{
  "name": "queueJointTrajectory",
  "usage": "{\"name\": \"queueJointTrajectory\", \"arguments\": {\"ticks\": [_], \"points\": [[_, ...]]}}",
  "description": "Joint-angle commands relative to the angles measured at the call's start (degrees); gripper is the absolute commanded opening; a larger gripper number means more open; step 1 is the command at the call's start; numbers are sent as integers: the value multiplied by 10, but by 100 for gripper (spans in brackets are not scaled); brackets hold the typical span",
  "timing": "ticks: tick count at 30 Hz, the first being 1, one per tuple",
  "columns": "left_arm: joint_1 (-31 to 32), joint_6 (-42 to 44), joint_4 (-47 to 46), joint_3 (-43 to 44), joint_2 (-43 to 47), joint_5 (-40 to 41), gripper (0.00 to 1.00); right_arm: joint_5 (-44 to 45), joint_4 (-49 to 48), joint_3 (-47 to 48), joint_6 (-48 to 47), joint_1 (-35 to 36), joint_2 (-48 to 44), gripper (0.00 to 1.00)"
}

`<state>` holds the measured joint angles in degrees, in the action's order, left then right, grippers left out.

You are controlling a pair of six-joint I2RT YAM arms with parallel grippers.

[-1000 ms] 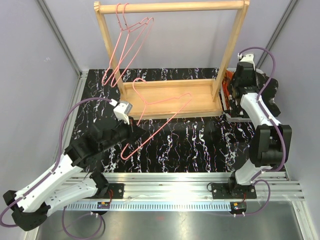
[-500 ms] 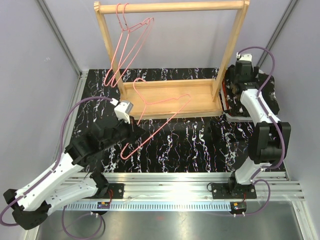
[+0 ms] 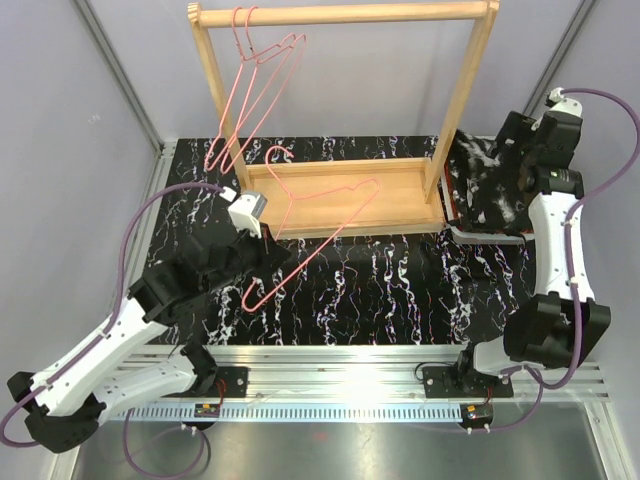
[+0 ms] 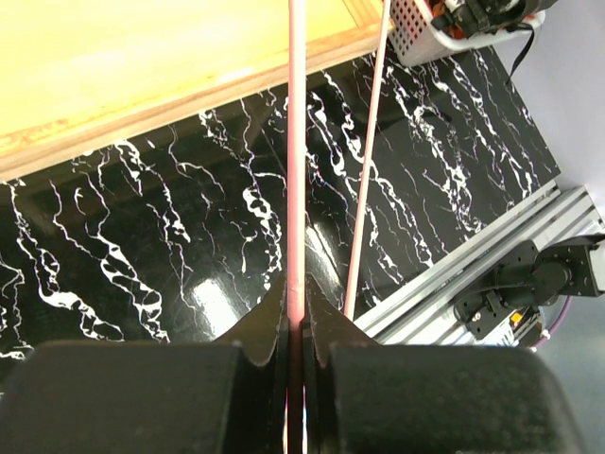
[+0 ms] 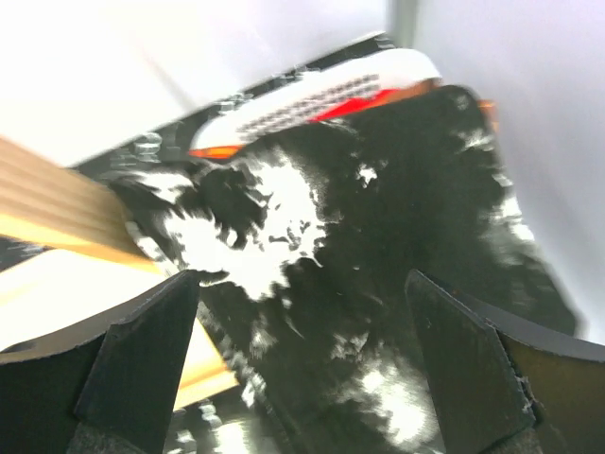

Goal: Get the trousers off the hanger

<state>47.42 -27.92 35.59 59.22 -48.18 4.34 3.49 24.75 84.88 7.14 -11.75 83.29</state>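
A bare pink wire hanger [image 3: 325, 212] slants over the table, and my left gripper [image 3: 262, 250] is shut on one of its sloping shoulders. In the left wrist view the wire [image 4: 296, 142] runs straight up from between the left gripper's [image 4: 296, 305] closed jaws. Black trousers with white speckles [image 3: 482, 188] lie on top of a white basket [image 3: 484, 233] at the right, over a red cloth edge [image 5: 364, 95]. My right gripper [image 3: 507, 150] hovers over them, open. Its view shows the speckled trousers [image 5: 378, 236] below the right gripper [image 5: 301, 284], with nothing between the fingers.
A wooden rack [image 3: 340, 185] stands at the back of the black marble table. Two more bare pink hangers [image 3: 258, 90] hang from its top rail at the left. The basket sits just right of the rack's right post [image 3: 455, 110]. Grey walls close in on both sides.
My right gripper opened, let go of the speckled trousers on the basket and drew back up. The left gripper shifted the hanger slightly.
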Motion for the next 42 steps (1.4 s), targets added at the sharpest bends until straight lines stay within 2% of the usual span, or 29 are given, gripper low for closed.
{"name": "queueJointTrajectory", "arguments": {"ticks": [1,3,4,7,11,17,20,23,27,29,33,36,42], "points": [[6,1,-6,42,-6,16,0,-91,-18,-11,70,-15,15,98],[7,0,-1,47,-7,25,0,-196,-75,-41,110,-30,15,100],[7,-2,1,48,-8,29,0,-194,-80,-45,114,-32,21,99],[8,-4,7,50,-8,36,0,-167,-74,-33,109,-32,63,99],[15,1,25,75,-27,59,0,-61,-10,18,78,-30,145,99],[43,28,94,211,-93,159,0,49,53,45,62,-12,276,99],[55,44,146,310,-151,219,0,63,67,48,74,-6,332,99],[67,60,182,398,-209,278,0,57,51,33,82,-1,351,99],[71,83,200,476,-265,320,0,66,43,27,101,1,295,99],[70,98,198,506,-296,332,0,54,47,34,104,1,233,99],[70,128,153,507,-318,340,0,-3,68,65,99,1,116,99],[70,155,121,514,-335,357,0,-13,91,85,96,1,39,99],[68,248,16,520,-354,364,0,-111,68,28,105,1,-123,99]]}}
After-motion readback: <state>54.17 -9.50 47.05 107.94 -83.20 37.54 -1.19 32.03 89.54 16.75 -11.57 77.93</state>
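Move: The left hand already holds an empty hanger by its lower part; the free spot on the rack's rail lies about 20 cm ahead, 3 cm to the right and 26 cm above it. The two hung hangers are some 20 cm ahead, 5 cm left and 12 cm up. From the open right hand, the black trousers lie about 4 cm ahead, 1 cm left and 22 cm below; their basket is 3 cm ahead, straight below by 27 cm. The left hand, keeping its shut grip on the hanger, first lifts about 13 cm, then carries on mostly forward for some 11 cm in all, swinging counter-clockwise and tipping the fingers up about 20 degrees so the hook comes up towards the rail beside the hung hangers. Meanwhile the right hand, jaws staying wide open, tips its fingers down and dips about 19 cm and a little forward towards the trousers in the basket, then turns back and climbs clear to roughly 5 cm higher than it began. ##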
